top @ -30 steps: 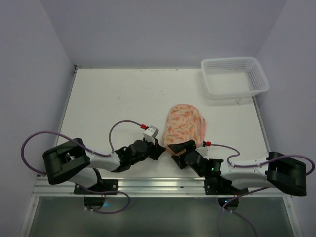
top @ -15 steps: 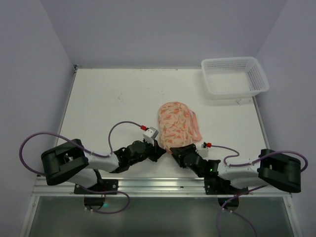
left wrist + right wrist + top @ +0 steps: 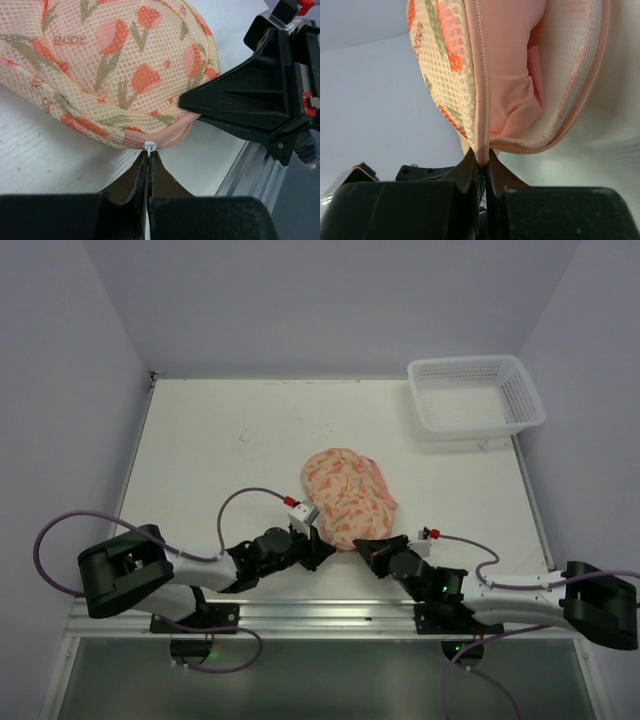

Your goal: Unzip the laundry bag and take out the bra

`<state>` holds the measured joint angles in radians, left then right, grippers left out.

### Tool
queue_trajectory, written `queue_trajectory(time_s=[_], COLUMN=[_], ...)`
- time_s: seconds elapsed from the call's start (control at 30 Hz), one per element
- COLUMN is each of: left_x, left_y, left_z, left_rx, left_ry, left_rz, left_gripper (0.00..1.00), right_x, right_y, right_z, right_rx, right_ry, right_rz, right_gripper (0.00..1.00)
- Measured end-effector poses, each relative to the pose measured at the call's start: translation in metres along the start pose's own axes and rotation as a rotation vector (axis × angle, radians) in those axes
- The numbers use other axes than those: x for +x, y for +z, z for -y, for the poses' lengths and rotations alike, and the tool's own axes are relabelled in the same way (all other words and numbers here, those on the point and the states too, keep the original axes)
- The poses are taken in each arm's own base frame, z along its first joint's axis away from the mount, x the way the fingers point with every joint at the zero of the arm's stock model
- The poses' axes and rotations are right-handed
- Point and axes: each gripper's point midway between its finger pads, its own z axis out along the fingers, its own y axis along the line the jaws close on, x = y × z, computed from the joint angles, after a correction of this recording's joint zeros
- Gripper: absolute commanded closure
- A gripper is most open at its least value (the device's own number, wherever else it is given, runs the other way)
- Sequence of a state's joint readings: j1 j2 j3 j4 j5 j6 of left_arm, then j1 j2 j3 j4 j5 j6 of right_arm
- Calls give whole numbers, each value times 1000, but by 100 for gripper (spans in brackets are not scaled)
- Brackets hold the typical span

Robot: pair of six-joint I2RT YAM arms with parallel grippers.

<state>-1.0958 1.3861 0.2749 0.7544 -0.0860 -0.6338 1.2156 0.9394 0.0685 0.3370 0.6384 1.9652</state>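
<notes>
The laundry bag point(image 3: 345, 495), a peach mesh pouch with an orange flower print, lies on the white table between both arms. My left gripper point(image 3: 324, 551) is at the bag's near edge, shut on the small white zip pull point(image 3: 149, 146). My right gripper point(image 3: 367, 545) is shut on the pink zip trim point(image 3: 480, 105) at the bag's near right edge. In the right wrist view the bag point(image 3: 445, 60) gapes open. The plain pale pink bra point(image 3: 512, 75) shows inside it. The right gripper point(image 3: 200, 106) appears black, just right of the zip pull.
A white plastic lattice basket point(image 3: 475, 395) stands at the back right corner of the table point(image 3: 220, 440). A metal rail point(image 3: 320, 612) runs along the near edge, under the arm bases. Lilac walls close in the left, back and right sides.
The right gripper has gone from open to shut on the bag's zip trim. The bag has slid and turned to the left. The left gripper stayed shut on the zip pull.
</notes>
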Motion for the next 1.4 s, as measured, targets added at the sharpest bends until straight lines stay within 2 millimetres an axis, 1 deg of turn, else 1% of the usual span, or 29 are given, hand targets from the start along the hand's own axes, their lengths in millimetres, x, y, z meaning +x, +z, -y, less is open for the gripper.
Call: queue_trajectory(time_s=[0.2,0.33,0.53,0.8,0.97,1.0,1.03,1.07,1.1,1.13,1.2,1.3,1.33,1.4], left_x=[-9,-13,-23,-24,-26,-26,-26,-27,-28,-32,-37,-57,-67,-83], left_y=[-3,-4,-4,-1,1,1,1,0,-2,-5,-9,-21,-25,-36], left_z=[2,0,6,-1,-1,-1,0,-1,-5,-15,-20,-8,-2,7], left_rx=[1,-9,-6,-56,-70,-68,-64,-64,-79,-110,-126,-88,-70,-41], left_ry=[-3,-7,-10,-33,-39,-39,-37,-32,-31,-35,-29,-30,-32,-32], left_rz=[31,36,41,1,-11,-12,-11,-8,-2,16,32,91,119,169], left_gripper=[100,100,100,100,99,93,80,75,59,54,49,43,37,31], right_x=[-4,-8,-12,-15,-17,-17,-17,-18,-19,-22,-24,-27,-28,-29], right_y=[-12,-21,-28,-26,-27,-27,-27,-27,-27,-26,-25,-22,-20,-19], right_z=[-23,-31,-34,-25,-27,-27,-27,-27,-25,-23,-20,-14,-11,-7], right_rx=[-79,-111,-128,-101,-106,-107,-109,-109,-106,-101,-93,-70,-61,-49], right_ry=[-6,-19,-43,-67,-71,-76,-80,-88,-99,-114,-135,-164,-173,-183], right_rz=[-16,-26,-28,-15,-11,-11,-9,-6,1,16,29,46,52,59], right_gripper=[100,100,100,100,100,100,100,100,100,100,100,100,100,100])
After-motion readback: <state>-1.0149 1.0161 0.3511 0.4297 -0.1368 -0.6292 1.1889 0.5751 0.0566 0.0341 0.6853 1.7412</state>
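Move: The zip pull is already between the left fingertips; from there the laundry bag's middle lies about 11 cm ahead, 4 cm to the right and 3 cm lower. The bra, seen through the open zip, sits roughly 6 cm ahead of the right hand, 2 cm left and 3 cm below. From that same hand the bag's middle is about 10 cm ahead, 2 cm left and 4 cm down, and its strap 13 cm ahead and 6 cm right. The zip edge of the bag, still pinched in the right fingers, is lifted some 4 cm, carried about 3 cm to the right and then lowered most of the way, the hand's left side dropping as it sinks. The left hand eases up about 2 cm with the pull, then opens wide, lets go of it and draws off to the left and up, about 5 cm higher. ##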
